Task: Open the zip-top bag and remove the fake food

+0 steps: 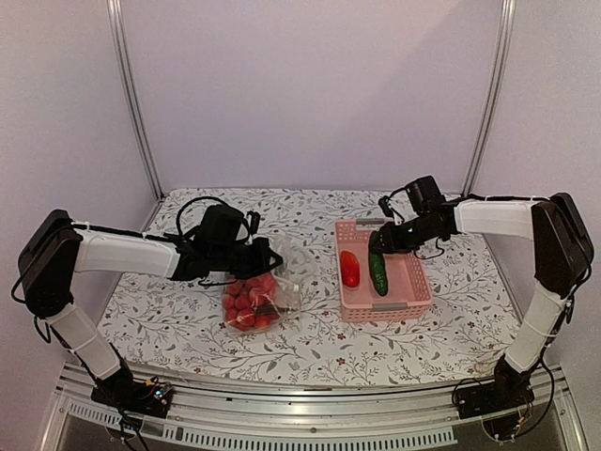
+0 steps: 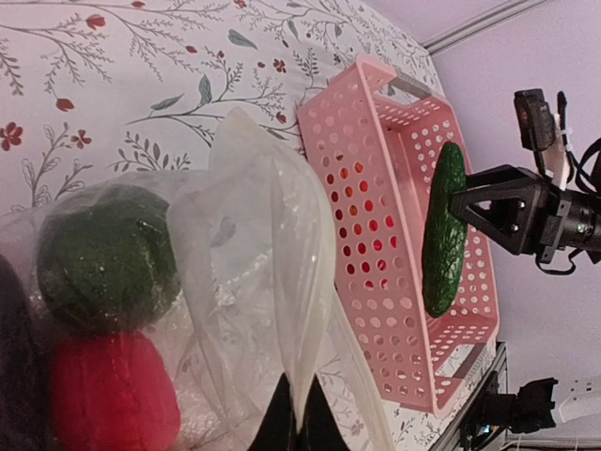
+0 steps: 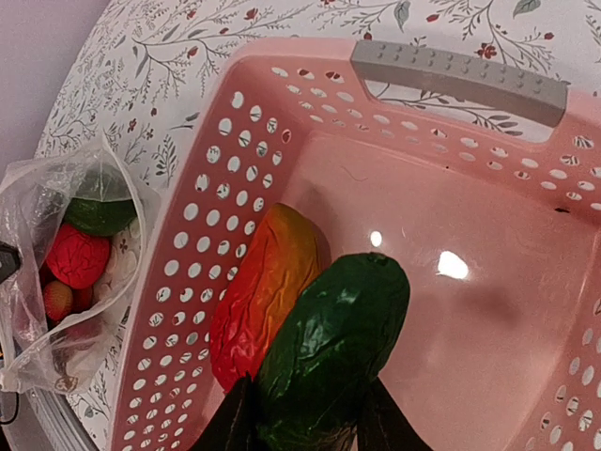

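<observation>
The clear zip-top bag [image 1: 255, 293] lies left of the pink basket [image 1: 410, 303] and holds red fake food and a green avocado [image 2: 105, 254]. My left gripper [image 1: 252, 256] is shut on the bag's top edge [image 2: 299, 310] and holds it up. My right gripper [image 1: 377, 246] is shut on the green cucumber [image 3: 333, 348] and holds it over the basket's inside, beside a red-orange piece [image 3: 263, 291] that lies on the basket floor. The cucumber also shows in the left wrist view [image 2: 443, 230]. The bag's contents show in the right wrist view [image 3: 75, 254].
The pink basket has grey handles [image 3: 458, 73] and slotted walls [image 2: 376, 235]. The flowered tablecloth [image 1: 310, 352] covers the table. The metal front rail [image 1: 310, 427] runs along the near edge. Frame posts stand at the back corners.
</observation>
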Motion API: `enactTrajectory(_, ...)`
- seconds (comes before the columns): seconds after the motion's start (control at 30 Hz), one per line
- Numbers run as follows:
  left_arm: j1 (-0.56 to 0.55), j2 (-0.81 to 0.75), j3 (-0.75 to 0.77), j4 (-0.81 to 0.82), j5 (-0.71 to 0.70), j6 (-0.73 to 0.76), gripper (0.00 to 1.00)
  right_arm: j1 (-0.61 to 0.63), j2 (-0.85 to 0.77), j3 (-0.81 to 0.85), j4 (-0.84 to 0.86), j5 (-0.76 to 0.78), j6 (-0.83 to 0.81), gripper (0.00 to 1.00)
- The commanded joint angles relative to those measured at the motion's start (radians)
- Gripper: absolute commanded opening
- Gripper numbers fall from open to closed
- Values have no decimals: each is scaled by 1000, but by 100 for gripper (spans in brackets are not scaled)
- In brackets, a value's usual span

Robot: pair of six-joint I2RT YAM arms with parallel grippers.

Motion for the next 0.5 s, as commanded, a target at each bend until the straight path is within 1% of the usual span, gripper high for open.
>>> enactTrajectory(0.0,9,-18,24,-12,18,12,0,-5,86,70,-40,-35,-40,13)
enactTrajectory(0.03,9,-20,25,-15,17,10,0,-5,102,83,-52,-31,-45,16)
enactTrajectory(0.17,10,-25,32,-23,12,16,0,-9,133,105,-68,-7,-45,42)
enactTrajectory(0.2,10,-26,36,-25,13,20,0,-10,128,111,-70,-2,-45,51)
enactTrajectory(0.27,10,-28,41,-30,21,25,0,-11,115,131,-82,1,-47,61)
enactTrajectory(0.37,10,-35,45,-35,24,27,0,-14,104,179,-117,16,-54,70)
enactTrajectory(0.43,10,-40,47,-39,28,31,0,-15,104,207,-132,-1,-55,72)
enactTrajectory(0.47,9,-44,49,-43,34,33,0,-15,101,217,-129,-34,-54,72)
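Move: The right hand holds the cucumber by its far end. The spot for it on the basket floor is about 9 cm below this hand, roughly 4 cm back and 1 cm left. The red pepper lies some 6 cm left of the hand, 2 cm back and 8 cm below; the zip-top bag is around 29 cm left and 10 cm back. From the left hand, that spot is about 25 cm right, 2 cm ahead and 10 cm below. The cucumber is let go by the right hand: still pinching it, the hand first sinks about 3.5 cm into the basket beside the red pepper, then its fingers spread wide. The open hand then comes clear of the cucumber, rising some 2 cm and easing slightly forward, the wrist hardly turning. ##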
